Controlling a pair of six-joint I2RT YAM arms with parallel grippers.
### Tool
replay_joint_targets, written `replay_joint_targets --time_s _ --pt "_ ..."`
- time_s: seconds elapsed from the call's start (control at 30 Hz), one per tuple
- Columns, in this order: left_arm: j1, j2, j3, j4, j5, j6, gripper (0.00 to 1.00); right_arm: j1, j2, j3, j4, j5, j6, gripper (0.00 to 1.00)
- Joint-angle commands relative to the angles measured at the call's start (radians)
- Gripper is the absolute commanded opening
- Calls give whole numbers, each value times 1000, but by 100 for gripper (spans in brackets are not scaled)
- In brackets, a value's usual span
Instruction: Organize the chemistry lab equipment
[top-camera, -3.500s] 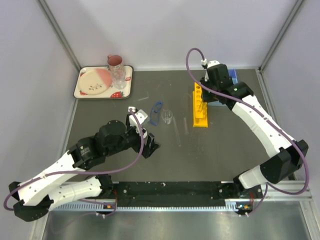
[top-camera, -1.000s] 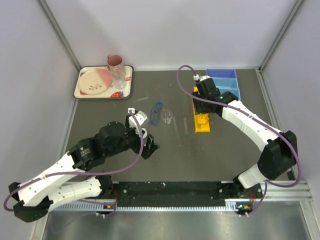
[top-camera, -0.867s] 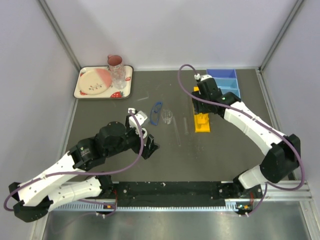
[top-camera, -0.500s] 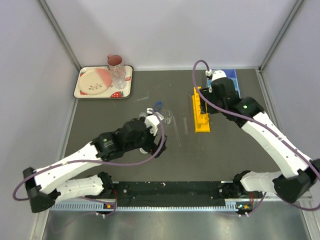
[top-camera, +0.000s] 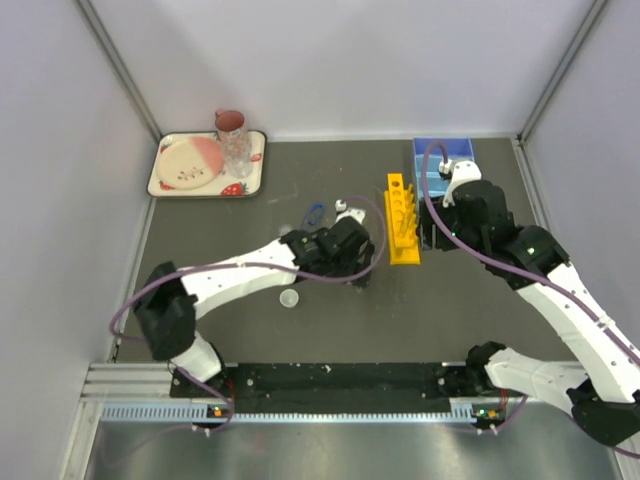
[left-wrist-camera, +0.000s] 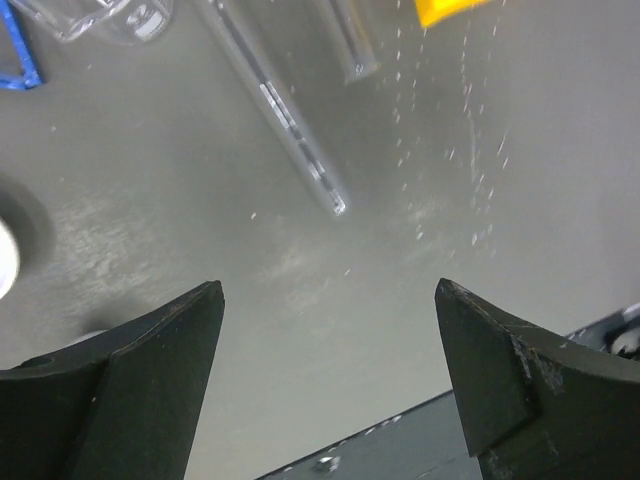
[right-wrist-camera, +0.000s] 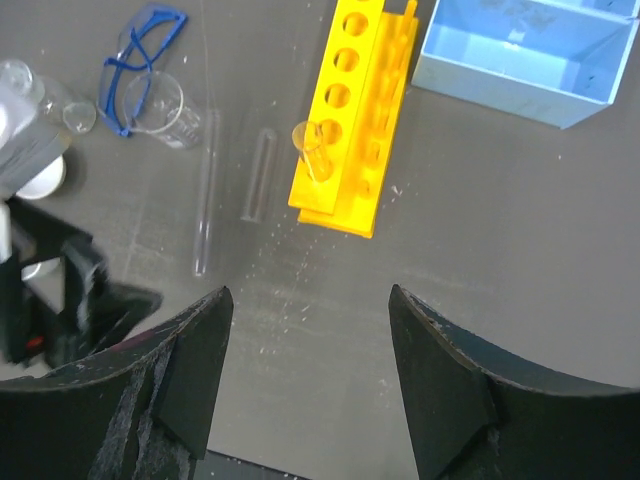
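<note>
The yellow holed rack (top-camera: 402, 218) (right-wrist-camera: 355, 110) lies mid-table with one short glass tube (right-wrist-camera: 312, 150) standing in a hole. My right gripper (top-camera: 428, 240) (right-wrist-camera: 310, 292) hangs open and empty just right of the rack. The blue divided tray (top-camera: 443, 160) (right-wrist-camera: 525, 55) sits behind it. Thin glass rods (left-wrist-camera: 290, 120) (right-wrist-camera: 205, 195) lie left of the rack, and my left gripper (top-camera: 357, 278) (left-wrist-camera: 328, 290) stands open above bare table just short of them. The blue-rimmed goggles (top-camera: 314, 212) (right-wrist-camera: 140, 50) and clear beaker (right-wrist-camera: 160, 105) lie further left. A small white dish (top-camera: 290, 298) rests near the left forearm.
A cream strawberry-patterned tray (top-camera: 255, 165) with a plate, a pink mug (top-camera: 230, 122) and a clear tumbler (top-camera: 238, 152) stands at the back left. Grey walls close in the sides and back. The black base rail (top-camera: 330, 378) runs along the near edge.
My left arm has swung right to the glass rods, uncovering the white dish. My right gripper has opened wider and drawn back from the rack toward the right.
</note>
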Motion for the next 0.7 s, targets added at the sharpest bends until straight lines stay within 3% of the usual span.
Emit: replay_joint_targets --time_s 0.0,0.33,0.67 --pt "-1 131 177 -94 -96 -173 92 12 -40 -24 5 -37 10 65" --pt "1 341 269 -179 -154 -374 92 12 -125 -56 9 -79 2 65" --pt "18 435 323 -182 -147 -406 88 12 -156 -62 9 -108 -4 65"
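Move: The long tube's middle lies on the table about 8 cm ahead of the left hand, 2 cm to its right and 12 cm below. The short tube is 4 cm to the right of the long one and 2 cm farther out; the beaker stands 15 cm ahead and 3 cm left of the left hand, the yellow rack 17 cm ahead and 14 cm right. From the right hand, the long tube lies 5 cm ahead, 13 cm left, 27 below. Open left hand sinks about 8 cm and edges forward-right towards the long tube, turning counter-clockwise; right backs off. ##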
